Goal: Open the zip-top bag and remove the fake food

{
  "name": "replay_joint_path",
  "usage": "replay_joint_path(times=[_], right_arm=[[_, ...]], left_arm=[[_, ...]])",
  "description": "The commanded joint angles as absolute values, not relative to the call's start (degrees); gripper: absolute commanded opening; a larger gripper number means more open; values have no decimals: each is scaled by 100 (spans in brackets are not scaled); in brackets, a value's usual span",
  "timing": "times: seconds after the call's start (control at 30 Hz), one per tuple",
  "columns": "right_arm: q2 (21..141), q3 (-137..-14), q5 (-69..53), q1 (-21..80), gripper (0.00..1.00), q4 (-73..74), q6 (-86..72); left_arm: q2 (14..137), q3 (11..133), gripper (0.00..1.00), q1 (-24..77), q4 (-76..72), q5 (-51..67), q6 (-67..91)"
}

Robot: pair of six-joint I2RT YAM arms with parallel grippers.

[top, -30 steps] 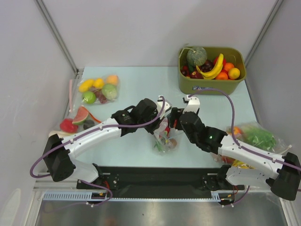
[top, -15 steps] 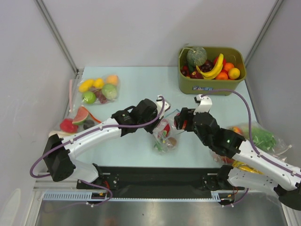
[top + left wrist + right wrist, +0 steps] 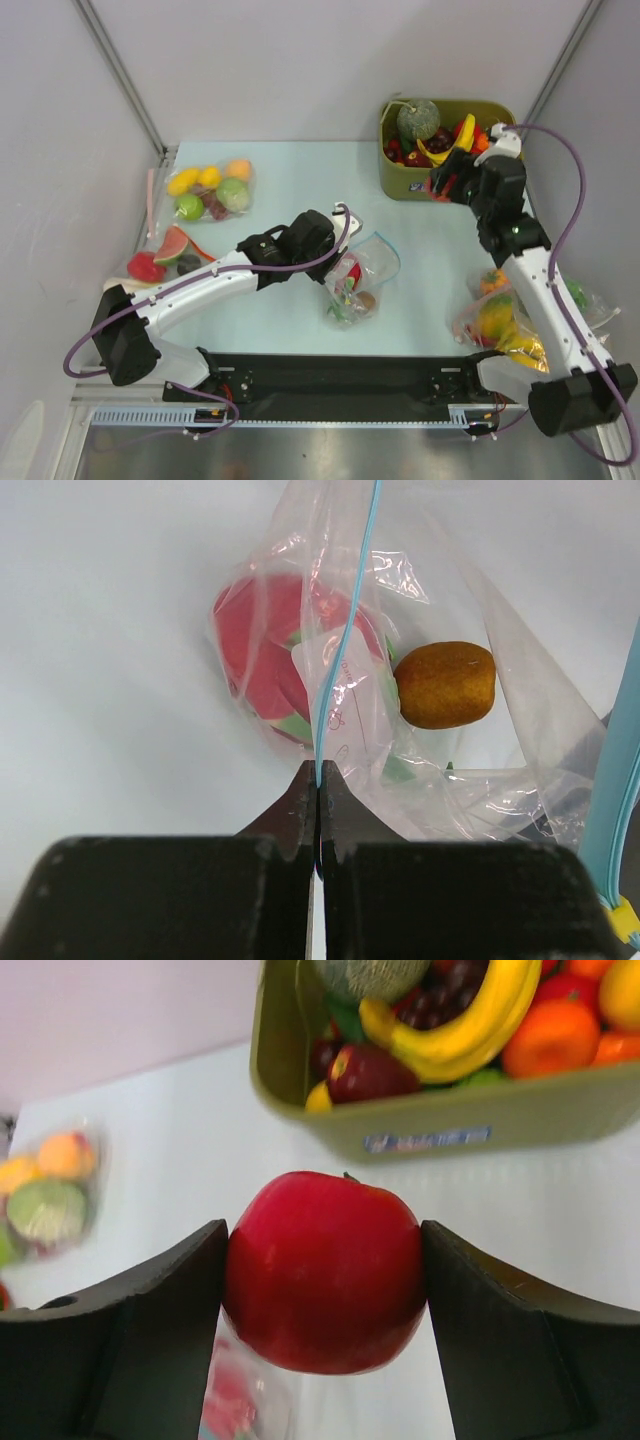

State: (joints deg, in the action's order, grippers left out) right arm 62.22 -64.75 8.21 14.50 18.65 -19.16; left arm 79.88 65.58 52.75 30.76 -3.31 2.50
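Observation:
The clear zip-top bag (image 3: 362, 272) lies open at mid-table with its blue-green zip strip (image 3: 345, 630) upright. My left gripper (image 3: 340, 258) is shut on that strip; in the left wrist view (image 3: 318, 778) the jaws are pressed together on it. Fake food is inside the bag: a red piece (image 3: 272, 650), a brown-orange piece (image 3: 446, 685) and bits of green. My right gripper (image 3: 446, 184) is shut on a red apple (image 3: 322, 1270), held above the table just in front of the olive-green bin (image 3: 560, 1110).
The bin (image 3: 400, 182) at the back right holds a melon, a banana and other fruit. A sealed bag of fruit (image 3: 212, 190) and watermelon pieces (image 3: 162, 252) lie at the left. More filled bags (image 3: 500, 322) lie at the right by my right arm.
My right gripper has moved from the bag's mouth back and to the right, to the bin's front, with the red apple in it. My left gripper has kept still on the zip strip.

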Motion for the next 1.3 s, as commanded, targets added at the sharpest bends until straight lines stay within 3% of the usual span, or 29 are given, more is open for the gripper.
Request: replay_joint_path(times=[0.0,0.33,0.57,0.67,0.83,0.87,0.9,0.93,1.1,1.27], right_arm=[[6942,-7232,-210,687,17,1196,-1626],[9446,-9526,-536,-588,17,1230,-1819],[10441,-10406,183,-677,18,1722,-1477],[10669,-10529,386,-677,24,1723,-1415],[11012,-10862,720,-686,41,1793,-1292],[11143,-10933,851,-686,49,1889,-1257],[11205,-11108,896,-686,65,1959,-1239],[11267,-11196,940,-686,73,2012,-1178],[11382,-11408,975,-686,100,2180,-1020],[11251,-11417,1055,-686,100,2171,-862]], left_arm=[[7831,6671,0,5300,3024,-334,220],[7734,6653,0,5300,2997,-308,193],[7726,6662,0,5300,2997,-202,202],[7699,6662,1,5300,2997,-185,211],[7682,6662,0,5300,2997,-193,193],[7664,6662,0,5300,3006,-193,193],[7664,6662,0,5300,2997,-193,193],[7664,6671,0,5300,2988,-193,193],[7655,6662,0,5300,2988,-193,185],[7647,6662,0,5300,2997,-202,185]])
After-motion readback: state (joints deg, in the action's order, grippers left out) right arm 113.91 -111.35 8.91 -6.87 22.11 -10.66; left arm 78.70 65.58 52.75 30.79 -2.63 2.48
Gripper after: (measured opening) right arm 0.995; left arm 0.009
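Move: The red fruit is already in the right hand's fingers. The olive bin it is taken to has its middle about 24 cm ahead, 10 cm to the right and some 23 cm below. In the bin, the bananas lie about 23 cm ahead and 10 cm right, the melon 29 cm ahead and 1 cm right, and the front orange 20 cm ahead and 15 cm right. From the left hand, the bin is roughly 37 cm ahead, 32 cm right and 9 cm below. Still gripping the red fruit, the right hand sweeps about 22 cm forward and 17 cm right over the bin, past its front rim, then sinks some 7 cm as the wrist swings clockwise about 20 degrees and tips slightly down. Once it has slowed at the bin's right-hand part, the fingers open wide and let the fruit go. The left hand stays put, keeping its pinch on the bag's zip edge. ##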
